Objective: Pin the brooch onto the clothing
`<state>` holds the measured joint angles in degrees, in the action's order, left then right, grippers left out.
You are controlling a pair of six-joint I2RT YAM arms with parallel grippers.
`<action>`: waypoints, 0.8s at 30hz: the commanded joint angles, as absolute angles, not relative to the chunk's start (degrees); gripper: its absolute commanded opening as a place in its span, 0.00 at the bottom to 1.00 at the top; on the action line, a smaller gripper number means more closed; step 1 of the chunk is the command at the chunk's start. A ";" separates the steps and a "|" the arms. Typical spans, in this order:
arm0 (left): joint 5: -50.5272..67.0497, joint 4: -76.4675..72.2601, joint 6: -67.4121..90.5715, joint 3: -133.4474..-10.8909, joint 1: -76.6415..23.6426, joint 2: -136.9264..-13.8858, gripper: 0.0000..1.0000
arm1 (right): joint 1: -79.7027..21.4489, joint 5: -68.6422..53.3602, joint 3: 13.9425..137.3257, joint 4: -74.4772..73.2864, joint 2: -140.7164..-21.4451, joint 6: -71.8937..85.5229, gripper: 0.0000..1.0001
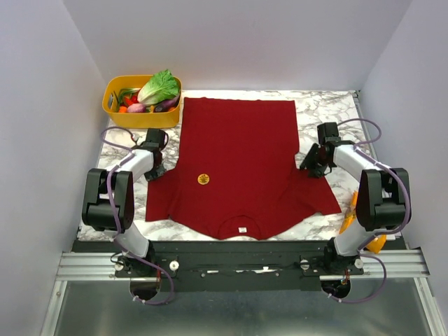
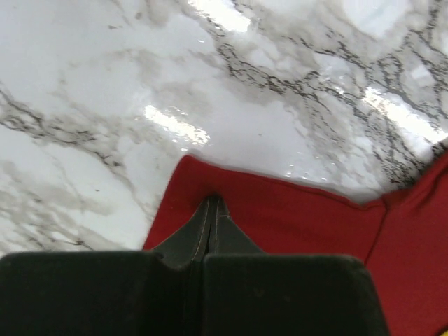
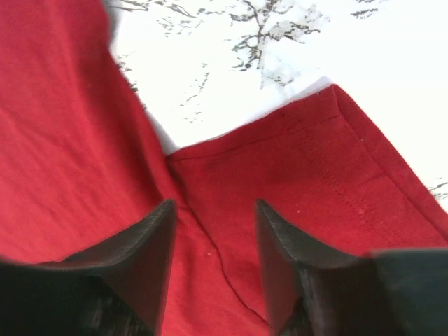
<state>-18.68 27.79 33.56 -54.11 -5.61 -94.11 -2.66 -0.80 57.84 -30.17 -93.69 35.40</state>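
Note:
The clothing (image 1: 238, 154), a dark red T-shirt, lies spread flat on the marble table, its neck with a white label toward the near edge. The brooch (image 1: 203, 179), a tiny golden disc, sits on the shirt's left chest, touched by neither gripper. My left gripper (image 1: 155, 172) is shut, its tips (image 2: 212, 199) resting on the left sleeve (image 2: 294, 217) near its corner; whether fabric is pinched I cannot tell. My right gripper (image 1: 308, 168) is open, its fingers (image 3: 215, 204) straddling a crease in the fabric (image 3: 70, 140) where the right sleeve meets the body.
A yellow basket (image 1: 114, 108) holding a lettuce (image 1: 159, 87) and other vegetables stands at the back left, next to the shirt's hem. Orange-yellow items (image 1: 348, 217) lie by the right arm's base. Bare marble (image 1: 329, 112) shows right of the shirt.

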 commanded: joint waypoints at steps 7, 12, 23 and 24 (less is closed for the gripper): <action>-25.40 28.92 31.03 -57.57 -6.59 -88.18 0.01 | -2.55 -1.41 57.83 -33.22 -97.03 35.77 0.00; -19.62 28.74 33.31 -53.62 -7.12 -84.20 0.01 | -2.55 -1.58 57.48 -33.66 -97.21 36.03 0.00; -17.75 28.82 35.51 -49.30 -7.47 -91.31 0.00 | -2.55 -0.35 58.18 -35.68 -98.53 35.95 0.00; -18.45 29.18 35.42 -49.74 -7.47 -91.93 0.00 | -2.55 1.13 58.27 -35.86 -98.53 36.03 0.01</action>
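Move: Just under the left hand lies the left sleeve of the clothing, its middle about 5 cm back, 2 cm right and 1 cm below; the brooch lies some 15 cm right and 1 cm ahead. From the right hand, the right sleeve's middle is roughly 6 cm back, 4 cm right and 2 cm down. The brooch is about 33 cm to that hand's left, 1 cm back, and the orange bag 16 cm right and 14 cm back. Lifting off the left sleeve, the shut left fingers rise about 5 cm, drifting slightly forward, then swing back and down to meet the sleeve again roughly 3 cm nearer the base. Meanwhile the right fingers close fully on nothing and sink some 2.5 cm while easing 2 cm back, their shut tips settling towards the right sleeve near the armpit. ##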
